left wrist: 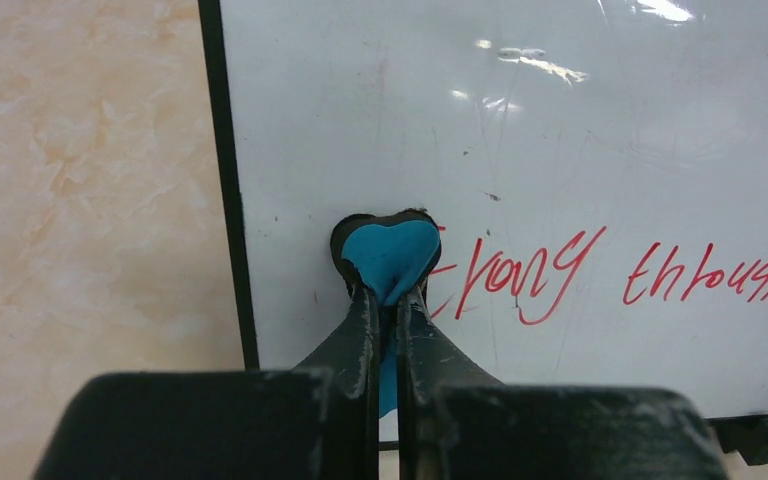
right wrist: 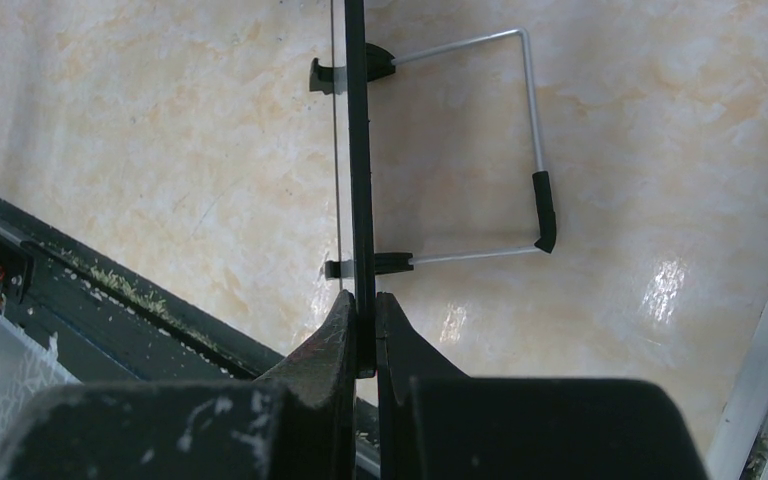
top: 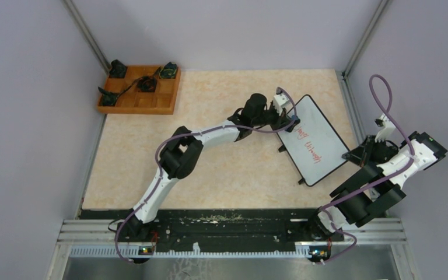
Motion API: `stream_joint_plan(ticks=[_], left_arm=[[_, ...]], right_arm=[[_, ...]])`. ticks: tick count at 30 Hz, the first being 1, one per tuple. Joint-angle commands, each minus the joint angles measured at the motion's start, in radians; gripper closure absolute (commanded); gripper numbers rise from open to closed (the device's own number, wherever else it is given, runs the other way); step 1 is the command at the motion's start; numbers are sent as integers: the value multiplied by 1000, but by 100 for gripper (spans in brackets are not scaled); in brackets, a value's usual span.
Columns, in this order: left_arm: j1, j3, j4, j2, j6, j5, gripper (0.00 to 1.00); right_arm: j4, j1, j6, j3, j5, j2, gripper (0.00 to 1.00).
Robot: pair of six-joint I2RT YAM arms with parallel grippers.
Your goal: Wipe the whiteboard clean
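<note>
The whiteboard (top: 315,140) lies tilted at the right of the table, white with a thin black frame and red handwriting (top: 309,149). My left gripper (top: 290,123) is shut on a small blue eraser (left wrist: 392,258), which presses on the board (left wrist: 520,120) just left of the red words (left wrist: 530,275). My right gripper (top: 356,156) is shut on the board's black frame edge (right wrist: 357,150), seen edge-on in the right wrist view. The board's wire stand (right wrist: 530,120) and black feet (right wrist: 328,75) show behind it.
An orange wooden tray (top: 141,100) with several small black parts stands at the back left. A metal post (top: 359,41) and grey walls bound the table. A black rail (top: 233,224) runs along the near edge.
</note>
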Motion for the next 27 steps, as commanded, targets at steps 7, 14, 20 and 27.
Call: stream_joint_plan(ticks=[7, 14, 20, 27], left_arm=[[-71, -127, 127, -81, -64, 56, 100], [-136, -191, 212, -119, -98, 54, 100], [-153, -179, 224, -102, -95, 30, 100], [-133, -131, 152, -84, -33, -21, 100]], right_arm=[[-7, -4, -74, 9, 23, -8, 100], [-6, -4, -81, 2, 26, -12, 100], [-8, -4, -92, -9, 33, -16, 100], [-8, -4, -121, -29, 50, -27, 100]])
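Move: The left hand already holds the eraser against the far end of the red writing. The middle of the writing lies about 8 cm back and 6 cm to that hand's right, nearly level with it, and the middle of the whiteboard some 6 cm back, 8 cm right and 2 cm higher. From the right hand, already clamping the board's upper near corner, the writing is about 4 cm ahead, 13 cm left and some 6 cm below. The left hand keeps its pinch on the eraser and wipes it along the line of words, from the "St" to the "thr" of the second word: about 11 cm back towards the base and 4 cm right along the slanted board, starting slowly with a dip of under 1 cm, quickest in the middle and easing to a stop at the end. Its wrist swings some 10 degrees clockwise with the stroke, while the right hand stays in place and keeps its hold on the board's upper near corner. ##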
